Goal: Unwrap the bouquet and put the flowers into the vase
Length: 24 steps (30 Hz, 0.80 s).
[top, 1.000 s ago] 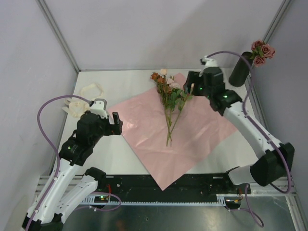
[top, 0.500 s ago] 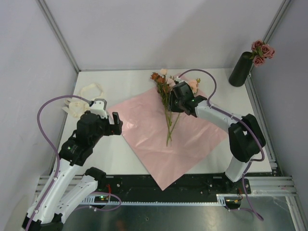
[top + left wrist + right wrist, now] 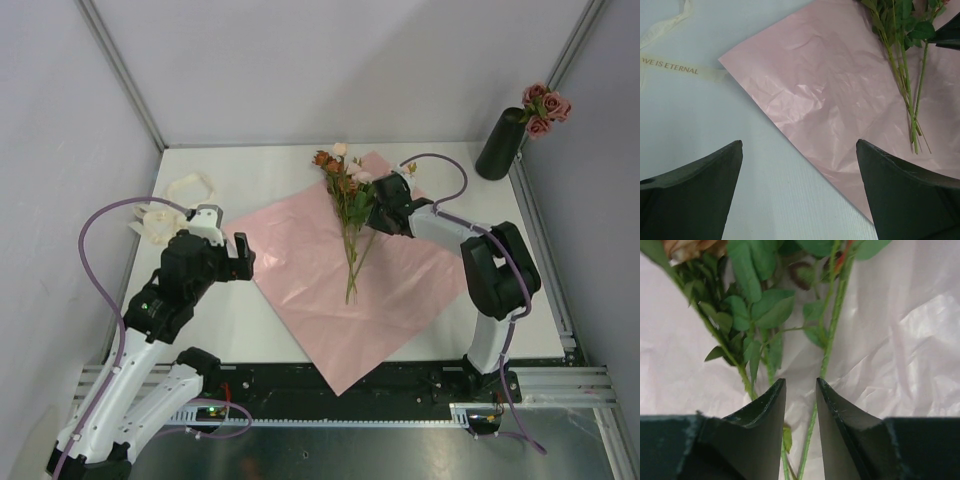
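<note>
The bouquet lies unwrapped: several green-stemmed flowers (image 3: 348, 205) rest loose on the flattened pink paper sheet (image 3: 310, 270). At the far right corner stands the black vase (image 3: 497, 145) with pink roses (image 3: 545, 104) in it. My right gripper (image 3: 378, 218) is low over the flowers. In the right wrist view its jaws (image 3: 800, 381) stand narrowly open on either side of a green stem (image 3: 832, 325), with a gap still showing. My left gripper (image 3: 240, 255) hovers wide open and empty at the sheet's left corner (image 3: 830, 100). The left wrist view also shows the stems (image 3: 902, 75).
Cream ribbon (image 3: 188, 190) lies coiled at the table's left edge; its printed strip (image 3: 675, 69) shows in the left wrist view. Grey walls close the back and both sides. The vase stands tight against the right wall post.
My right arm has come almost straight down onto the flowers, and its jaws have narrowed around a stem. The left arm has not moved.
</note>
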Tool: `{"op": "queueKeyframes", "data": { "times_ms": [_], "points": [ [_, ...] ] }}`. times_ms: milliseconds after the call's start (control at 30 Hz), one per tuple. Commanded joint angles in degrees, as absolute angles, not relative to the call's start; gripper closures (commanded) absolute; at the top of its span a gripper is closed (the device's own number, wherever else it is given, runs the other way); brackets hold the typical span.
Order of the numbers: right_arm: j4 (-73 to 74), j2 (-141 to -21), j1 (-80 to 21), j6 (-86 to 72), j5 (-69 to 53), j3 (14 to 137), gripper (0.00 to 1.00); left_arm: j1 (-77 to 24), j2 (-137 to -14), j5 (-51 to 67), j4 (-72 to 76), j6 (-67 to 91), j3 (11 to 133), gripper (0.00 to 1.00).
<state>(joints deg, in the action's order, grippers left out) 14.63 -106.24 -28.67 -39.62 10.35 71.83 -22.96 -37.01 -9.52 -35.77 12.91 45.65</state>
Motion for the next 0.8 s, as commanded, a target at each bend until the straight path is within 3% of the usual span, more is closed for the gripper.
{"op": "queueKeyframes", "data": {
  "times_ms": [0, 767],
  "points": [
    [11.1, -107.4, -27.1, -42.7, 13.4, 71.4, 0.65, -22.7, -36.9, -10.3, -34.9, 11.9, 45.4, 0.0],
    [5.0, -114.0, -23.8, -43.6, 12.0, 71.9, 0.68, -22.7, -37.1, -10.5, -34.9, 11.9, 45.4, 0.0]
  ]
}}
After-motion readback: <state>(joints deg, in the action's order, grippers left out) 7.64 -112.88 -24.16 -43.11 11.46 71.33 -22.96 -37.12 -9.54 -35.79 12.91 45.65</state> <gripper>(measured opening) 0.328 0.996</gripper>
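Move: Below the right hand lies the peach flower's stem: its leafy stretch, the part to be gripped, is about 3 cm ahead, 2 cm to the right and 5 cm down. The other flowers' leafy stems lie some 5 cm left and 2 cm ahead, the peach blossoms roughly 12 cm ahead and 5 cm right. From the left hand that stem stretch is about 20 cm ahead, 27 cm right and 20 cm below. The right hand sinks about 4 cm while easing forward and right, bringing its part-open fingers over the peach stem. ##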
